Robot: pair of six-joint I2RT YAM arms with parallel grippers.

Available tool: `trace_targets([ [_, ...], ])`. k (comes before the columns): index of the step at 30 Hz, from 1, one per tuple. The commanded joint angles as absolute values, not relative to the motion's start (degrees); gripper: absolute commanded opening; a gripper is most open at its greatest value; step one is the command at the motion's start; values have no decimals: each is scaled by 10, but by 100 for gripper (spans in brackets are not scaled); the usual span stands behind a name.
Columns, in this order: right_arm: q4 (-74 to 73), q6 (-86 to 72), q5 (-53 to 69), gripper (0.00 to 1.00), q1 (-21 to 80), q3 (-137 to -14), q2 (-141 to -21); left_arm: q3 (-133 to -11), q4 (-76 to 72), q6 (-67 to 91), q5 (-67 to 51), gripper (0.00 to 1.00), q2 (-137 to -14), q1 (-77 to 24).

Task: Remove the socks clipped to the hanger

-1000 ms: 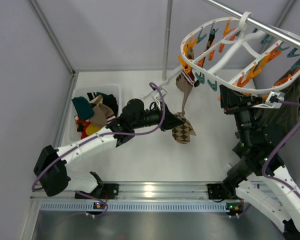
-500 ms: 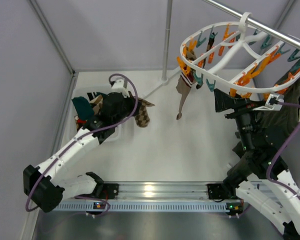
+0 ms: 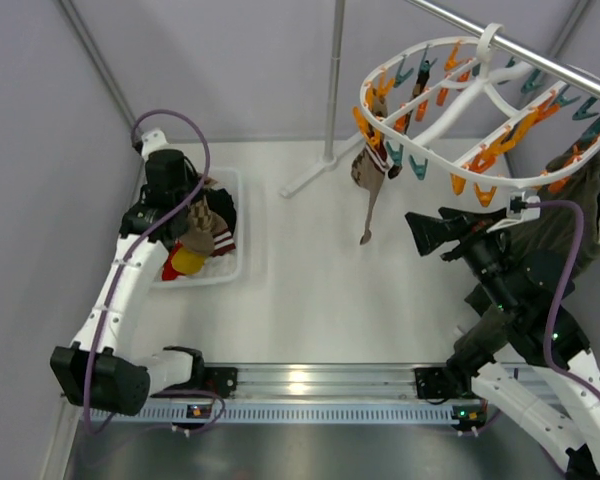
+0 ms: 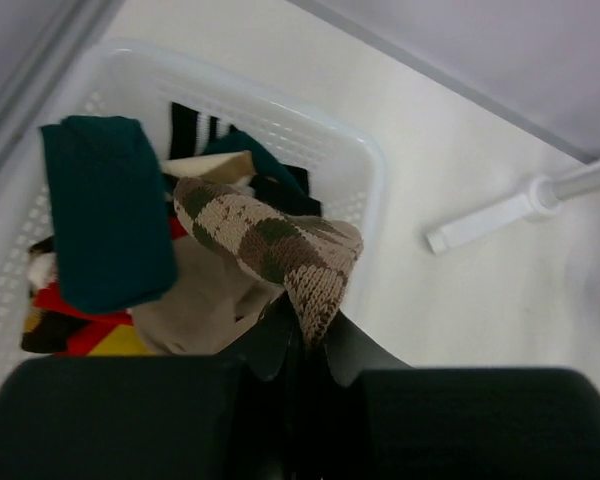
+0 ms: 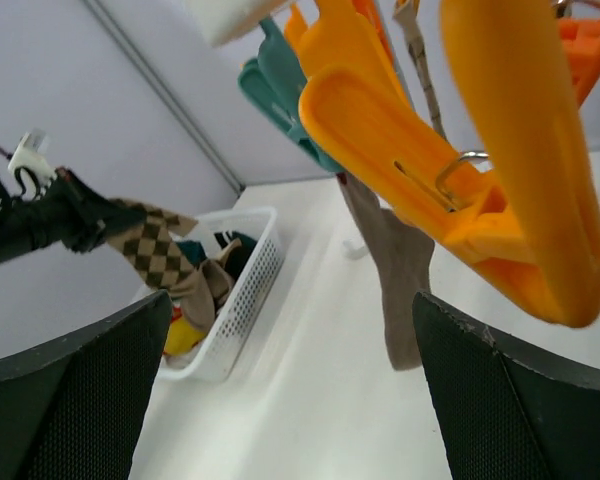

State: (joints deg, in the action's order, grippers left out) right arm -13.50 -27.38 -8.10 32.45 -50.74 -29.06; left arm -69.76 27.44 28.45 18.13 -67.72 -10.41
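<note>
The white oval hanger hangs at the upper right with orange and teal clips round its rim. One brown sock still dangles from a clip on its left side, also seen as the brown sock in the right wrist view. My left gripper is shut on an argyle sock and holds it over the white basket. A teal sock lies in that basket among other socks. My right gripper stands open below the hanger's rim with nothing between its fingers, just under an orange clip.
The basket sits at the far left by the wall. A metal rail carries the hanger, and a stand pole rises at the back. A dark green garment hangs at the right.
My left arm has swung left, carrying the argyle sock from under the hanger to above the basket. My right gripper has opened wide and drawn back down from the rim.
</note>
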Motion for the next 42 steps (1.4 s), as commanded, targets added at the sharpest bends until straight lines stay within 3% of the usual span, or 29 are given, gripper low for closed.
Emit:
trace_targets([
  [1, -191, -258, -14, 99, 315, -526, -280, -716, 309, 277, 190, 12, -716, -51],
  [4, -210, -255, -3, 99, 316, -529, -269, -720, 309, 277, 162, 36, -742, -33],
  [5, -216, -251, -3, 99, 315, -534, -265, -720, 309, 277, 156, 57, -751, -33],
  [7, -232, -248, 15, 99, 315, -539, -258, -715, 308, 282, 134, 74, -756, -33],
  [8, -236, -246, 16, 100, 315, -541, -249, -715, 308, 282, 128, 95, -756, -33],
  [9, -242, -246, 19, 99, 315, -542, -244, -715, 308, 281, 111, 98, -752, -33],
  [17, -285, -224, 39, 99, 315, -563, -200, -721, 271, 254, -35, 98, -653, -83],
  [21, -306, -214, 35, 100, 316, -576, -182, -678, 153, 221, -145, 98, -612, -169],
  [26, -321, -207, 38, 100, 315, -582, -159, -562, -159, 161, -267, 99, -571, -292],
  [29, -330, -202, 42, 99, 315, -593, -159, -526, -228, 108, -234, 98, -595, -370],
  [33, -343, -203, 46, 99, 315, -606, -156, -559, -238, 54, -98, 98, -670, -473],
  [42, -344, -215, 76, 99, 316, -603, -152, -596, -307, -10, -11, 98, -814, -502],
])
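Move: The open bin lies under the left hand, its middle only some 3 cm ahead, 4 cm left and about 24 cm down; the teal sock in it sits about 10 cm left and 6 cm ahead of the hand. The hanging striped beige sock is about 38 cm right, 3 cm back and 5 cm higher. From the right hand that sock is about 13 cm ahead, 7 cm left and 5 cm lower, the bin 19 cm ahead, 50 cm left, 34 cm down. Dipping about 6 cm and edging left over the bin, the left hand opens wide and lets go of the argyle sock, then rises and sweeps nearly 40 cm right and somewhat back, turning clockwise and levelling its fingers before it sinks, still open, close to the beige sock's toe. The empty right hand, fingers still open, draws back about 10 cm from the hanger. ##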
